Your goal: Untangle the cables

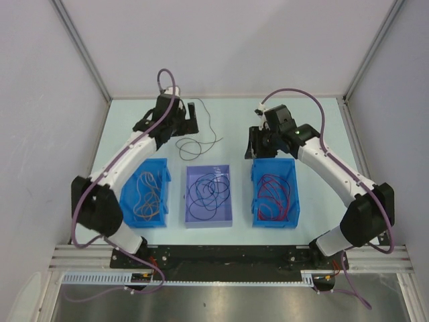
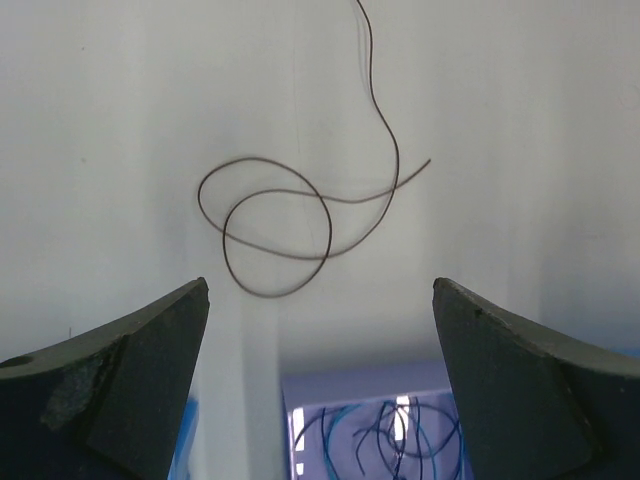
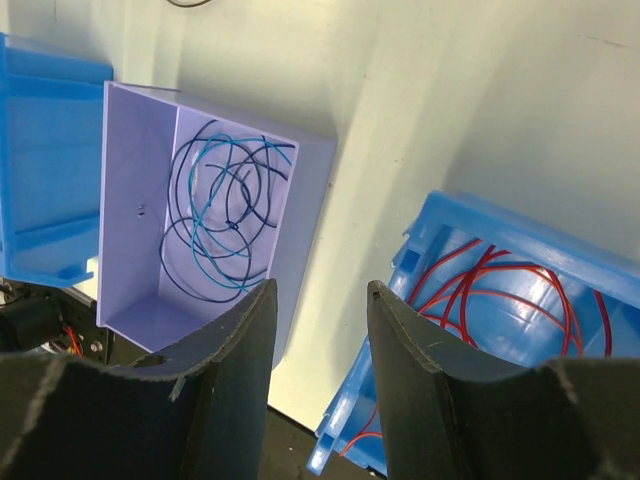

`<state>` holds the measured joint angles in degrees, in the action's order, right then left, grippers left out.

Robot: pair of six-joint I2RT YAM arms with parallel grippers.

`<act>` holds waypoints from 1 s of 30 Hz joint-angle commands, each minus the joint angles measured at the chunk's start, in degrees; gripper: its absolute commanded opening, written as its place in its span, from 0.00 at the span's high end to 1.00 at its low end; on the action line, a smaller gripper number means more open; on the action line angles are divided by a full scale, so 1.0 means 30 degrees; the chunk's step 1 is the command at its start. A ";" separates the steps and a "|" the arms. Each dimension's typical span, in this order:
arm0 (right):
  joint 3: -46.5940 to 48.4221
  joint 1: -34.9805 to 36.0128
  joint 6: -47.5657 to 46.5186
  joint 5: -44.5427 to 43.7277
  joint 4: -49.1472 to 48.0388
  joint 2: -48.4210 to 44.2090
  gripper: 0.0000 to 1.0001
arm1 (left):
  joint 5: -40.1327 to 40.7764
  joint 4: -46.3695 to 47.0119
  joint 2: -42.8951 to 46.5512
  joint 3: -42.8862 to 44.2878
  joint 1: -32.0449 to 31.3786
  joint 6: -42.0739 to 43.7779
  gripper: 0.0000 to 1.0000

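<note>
One loose dark cable (image 1: 213, 131) lies curled on the pale table behind the bins. My left gripper (image 1: 192, 118) hovers beside it, open wide and holding nothing. In the left wrist view the cable (image 2: 372, 80) makes a double loop ahead of the gripper (image 2: 320, 290). Orange-tan cables (image 1: 146, 193) fill the left blue bin, dark navy and teal cables (image 1: 206, 191) the lavender bin, red cables (image 1: 273, 194) the right blue bin. My right gripper (image 1: 261, 149) hangs over the gap between the lavender and right bins, partly open and empty (image 3: 321, 290), with the navy cables (image 3: 215, 210) and red cables (image 3: 500, 285) on either side.
Three bins stand in a row near the arm bases: left blue bin (image 1: 144, 223), lavender bin (image 1: 208, 224), right blue bin (image 1: 275, 223). White walls enclose the table on three sides. Thick purple hoses run along both arms.
</note>
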<state>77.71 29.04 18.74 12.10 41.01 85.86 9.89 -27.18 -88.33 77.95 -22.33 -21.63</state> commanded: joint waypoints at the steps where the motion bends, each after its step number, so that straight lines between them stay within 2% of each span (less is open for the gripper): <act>1: 0.0375 0.0019 -0.0651 0.0713 -0.0927 0.0264 0.54 | 0.0834 -0.0461 -0.3238 0.3395 -0.0087 -0.0262 0.02; 6: 0.0317 -0.0011 -0.1003 0.0889 -0.0869 0.0528 0.54 | 0.0659 -0.1106 -0.6848 0.7520 -0.0058 0.0674 0.03; 18: 0.0112 -0.0011 -0.1267 0.1329 -0.0840 0.0822 0.55 | 0.0160 -0.2718 -1.5986 1.6869 -0.0058 0.0676 0.09; 23: -0.0034 0.0018 -0.1179 0.1417 -0.0839 0.0734 0.55 | -0.0073 -0.1841 -1.7341 1.7405 -0.0029 0.0881 0.14; 30: -0.0152 0.0164 -0.1149 0.1651 -0.0898 0.0997 0.55 | -0.0132 -0.0902 -1.8571 1.8048 -0.0028 0.1407 0.27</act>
<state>77.45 29.06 15.86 15.99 39.92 88.36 10.09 -33.17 -143.04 127.37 -22.37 -19.44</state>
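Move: The far, straighter stretch of the last dark cable lies about 17 cm ahead of the left hand, 7 cm to its right and some 20 cm below. The cable's loops are about 7 cm ahead, 2 cm to the right, equally low. The purple bin's middle is roughly 9 cm back and 6 cm right, the left blue bin 9 cm back and 15 cm left. From the right hand, that stretch is about 27 cm ahead, 12 cm left and 19 cm below. Forward and somewhat right while sinking, the left hand sweeps quickly, about 17 cm out, over the cable's loops to its far stretch; there it stops going out and drops steeply, for some 16 cm of descent in all. The wrist tips about 10 degrees further down and the wide-open fingers begin to narrow, one on either side of the cable. ##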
